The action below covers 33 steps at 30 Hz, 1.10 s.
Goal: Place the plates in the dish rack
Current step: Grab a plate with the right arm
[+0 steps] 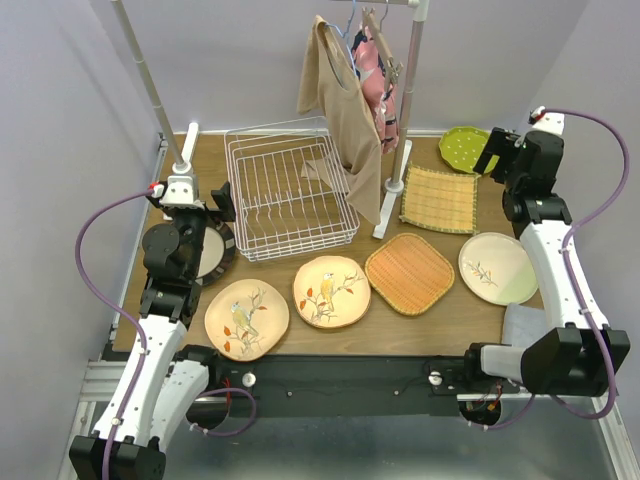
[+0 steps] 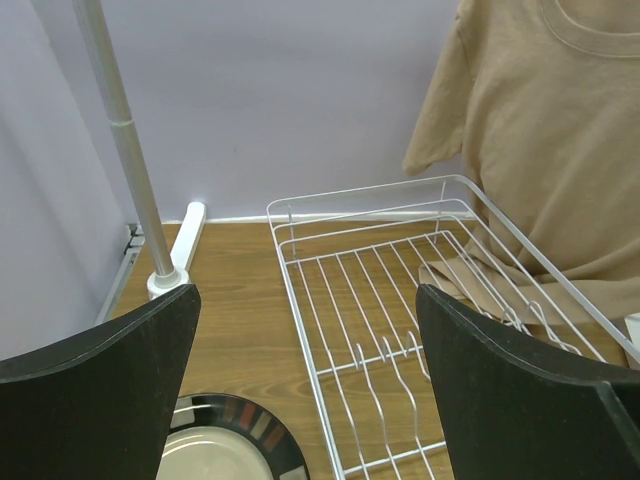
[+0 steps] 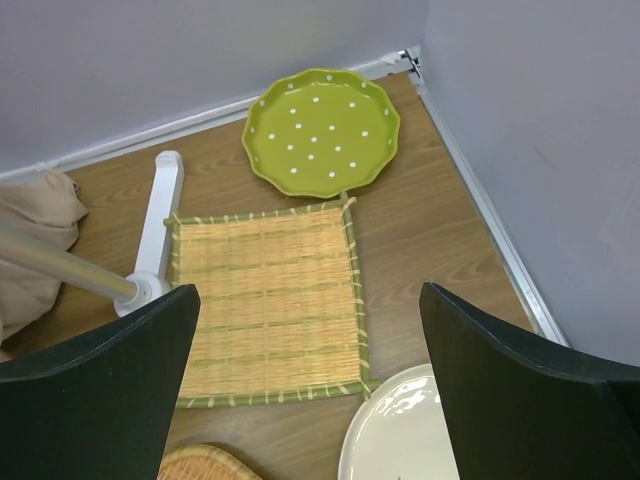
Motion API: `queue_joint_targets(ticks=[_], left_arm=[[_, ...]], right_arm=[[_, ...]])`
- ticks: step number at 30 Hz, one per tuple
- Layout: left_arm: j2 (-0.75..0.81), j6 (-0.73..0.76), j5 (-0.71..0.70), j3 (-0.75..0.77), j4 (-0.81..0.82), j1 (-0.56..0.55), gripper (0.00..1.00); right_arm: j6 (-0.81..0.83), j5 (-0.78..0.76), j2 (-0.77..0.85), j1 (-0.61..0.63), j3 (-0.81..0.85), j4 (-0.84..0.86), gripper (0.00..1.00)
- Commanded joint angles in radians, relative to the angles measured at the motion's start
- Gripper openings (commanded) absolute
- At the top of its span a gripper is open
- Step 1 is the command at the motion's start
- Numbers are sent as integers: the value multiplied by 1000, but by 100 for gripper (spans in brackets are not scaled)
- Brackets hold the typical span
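The white wire dish rack (image 1: 290, 195) stands empty at the back left; it also shows in the left wrist view (image 2: 400, 300). My left gripper (image 1: 218, 205) is open and empty, above the dark-rimmed beige plate (image 1: 217, 258) (image 2: 230, 435), beside the rack. Two peach bird plates (image 1: 247, 318) (image 1: 331, 290) and an orange woven plate (image 1: 409, 273) lie along the front. My right gripper (image 1: 493, 158) is open and empty, above the yellow woven plate (image 3: 265, 300), the lime dotted plate (image 3: 322, 130) and the cream-green plate (image 1: 497, 267).
A white clothes-rail stand's foot (image 1: 393, 188) rests between the rack and the yellow plate. A tan shirt (image 1: 345, 110) hangs from the rail over the rack's right side. A second pole (image 1: 150, 90) rises at the back left. Walls close three sides.
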State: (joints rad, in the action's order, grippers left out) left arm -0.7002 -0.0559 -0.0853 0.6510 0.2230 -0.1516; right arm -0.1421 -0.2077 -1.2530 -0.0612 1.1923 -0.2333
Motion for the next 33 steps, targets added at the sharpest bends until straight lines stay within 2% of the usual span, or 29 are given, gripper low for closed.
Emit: queue_joint_targets(ticks=[1,4,6,11,18,21,25,30,33], left_arm=[[2,-12,32,13,27,6,98],[1,-13,35,13,27,6,98],[-4,-13,36,13,26,6,98],[-16,-12,42,16,27,6,98],[-41,-1,56,19,32,6,98],[-53,7,47,19,27,6,98],[-58,19,27,16,26,7,98],[-81,27,22,22,27,7,98],[-93,28,24,25,27,7,98]], right_arm=[[-17,-33,-34,-8,44,-1,100],[31,4,-57,-8,61,11,100],[76,80,-65,-8,61,23,100],[341,324,-129,-3,43,52,100],[464,324,-343,0,121,34,100],[455,372,-440,0,208,6,100],[463,410,-658,0,369,-38,100],[473,358,-882,0,639,-113,100],[483,334,-985,0,722,-144,97]])
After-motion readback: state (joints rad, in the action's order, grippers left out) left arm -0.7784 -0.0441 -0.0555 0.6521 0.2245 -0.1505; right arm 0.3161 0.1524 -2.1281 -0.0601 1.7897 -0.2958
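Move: The green dotted plate lies about 28 cm ahead of the right hand, some 4 cm to its right and 28 cm below. At that same level, the bamboo mat is about 9 cm ahead and 6 cm left, and the white plate roughly 12 cm back and 4 cm right. From the left hand the green plate is some 36 cm ahead, 58 cm right and 32 cm down. Right hand, open, swoops 18 cm forward and nearly as far down towards the green plate, turning about 30 degrees counter-clockwise. ##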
